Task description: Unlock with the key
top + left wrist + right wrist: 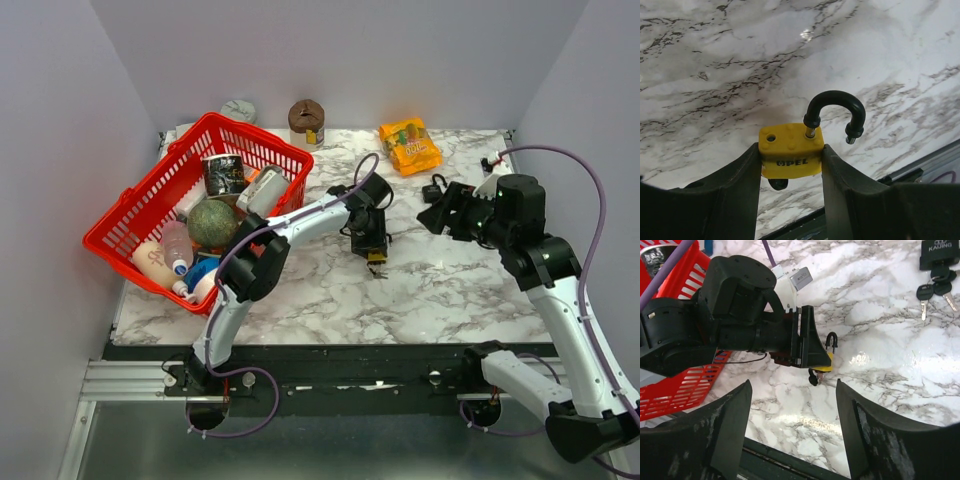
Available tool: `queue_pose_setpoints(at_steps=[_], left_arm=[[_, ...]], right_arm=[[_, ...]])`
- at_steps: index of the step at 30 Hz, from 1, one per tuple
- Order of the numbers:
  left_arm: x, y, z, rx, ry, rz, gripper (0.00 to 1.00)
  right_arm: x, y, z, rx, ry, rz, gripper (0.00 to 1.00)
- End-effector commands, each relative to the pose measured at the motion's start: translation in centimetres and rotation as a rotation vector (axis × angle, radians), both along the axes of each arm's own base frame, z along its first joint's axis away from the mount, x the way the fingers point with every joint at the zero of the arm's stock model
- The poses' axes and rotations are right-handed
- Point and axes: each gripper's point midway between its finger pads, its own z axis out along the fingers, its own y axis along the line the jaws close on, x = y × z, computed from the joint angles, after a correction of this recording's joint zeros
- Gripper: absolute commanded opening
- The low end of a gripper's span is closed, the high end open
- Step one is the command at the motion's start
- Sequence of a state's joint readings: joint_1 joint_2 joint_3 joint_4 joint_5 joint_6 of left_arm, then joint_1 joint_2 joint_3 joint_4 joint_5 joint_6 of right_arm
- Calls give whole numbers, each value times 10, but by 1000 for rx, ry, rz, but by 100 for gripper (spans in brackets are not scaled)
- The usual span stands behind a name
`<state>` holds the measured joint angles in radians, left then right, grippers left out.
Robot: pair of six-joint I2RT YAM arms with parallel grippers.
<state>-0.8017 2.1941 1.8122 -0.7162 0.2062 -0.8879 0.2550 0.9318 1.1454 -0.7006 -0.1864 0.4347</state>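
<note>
A yellow padlock (790,152) marked OPEL is clamped by its sides between the fingers of my left gripper (791,160), held just above the marble table. Its black shackle (836,107) is raised, with one leg free of the body. The key (777,183) sits in the underside of the lock, and only its black head shows. From the right wrist, the key (813,377) hangs under the padlock (828,368). My right gripper (793,385) is open and holds nothing, standing back from the key. Seen from above, the left gripper (368,240) is mid-table and the right gripper (435,215) is to its right.
A red basket (130,215) with several items stands at the left. An orange snack pack (410,145) and a brown jar (307,120) lie at the back. A bunch of spare keys (935,290) lies by a black padlock (939,254). The table's front edge (790,460) is close.
</note>
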Motion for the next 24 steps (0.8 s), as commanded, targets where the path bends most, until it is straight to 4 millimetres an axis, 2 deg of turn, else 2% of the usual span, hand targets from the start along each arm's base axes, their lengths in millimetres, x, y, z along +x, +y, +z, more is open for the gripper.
queue_pose_setpoints(at_steps=[1, 3, 6, 7, 9, 10, 13, 17, 19, 20, 23, 24], left_arm=[[8, -7, 5, 29, -38, -3, 0], [6, -6, -5, 51, -21, -6, 2], [2, -3, -20, 79, -2, -26, 14], [2, -2, -21, 81, -1, -31, 23], [0, -1, -23, 84, 3, -41, 30], [1, -1, -22, 82, -4, -44, 43], [4, -3, -17, 73, -30, -56, 67], [9, -5, -9, 57, -72, -82, 84], [11, -5, -6, 57, -95, -99, 99], [12, -6, -5, 52, -103, -106, 99], [17, -11, 15, 7, -172, -133, 99], [20, -12, 33, -21, -217, -143, 99]], right_arm=[[-5, -7, -14, -35, 17, -16, 77], [-6, -6, -17, -31, 25, -12, 77], [-5, -6, -21, -29, 32, -13, 77], [-6, -6, -24, -28, 36, -12, 77], [-5, -5, -28, -32, 42, -9, 79], [-4, -5, -31, -35, 44, -10, 79], [-5, -9, -47, -58, 70, -16, 80], [-8, -11, -64, -73, 98, -23, 80], [-9, -12, -73, -77, 119, -29, 80], [-9, -13, -76, -79, 129, -35, 80], [-8, -16, -82, -90, 153, -56, 80], [-8, -17, -83, -89, 158, -66, 80]])
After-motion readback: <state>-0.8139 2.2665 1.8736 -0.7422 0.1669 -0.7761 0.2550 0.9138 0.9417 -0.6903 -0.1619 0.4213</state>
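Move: The left gripper holds the unlocked yellow padlock low over the marble, with its landing spot straight below and about 4 cm down. The black padlock stands some 18 cm ahead and 16 cm to this hand's right, with its loose keys roughly 13 cm ahead and 15 cm right, all close to table height. From the right hand, the yellow padlock is about 4 cm ahead, 12 cm left and 22 cm below. Lower the left gripper about 2 cm straight down with the yellow padlock still pinched, set it on the marble, then stay there and spread the fingers wide to let go of its body. Meanwhile, bring the open, empty right gripper down about 8 cm, easing slightly back and tipping its fingers a little further down. ##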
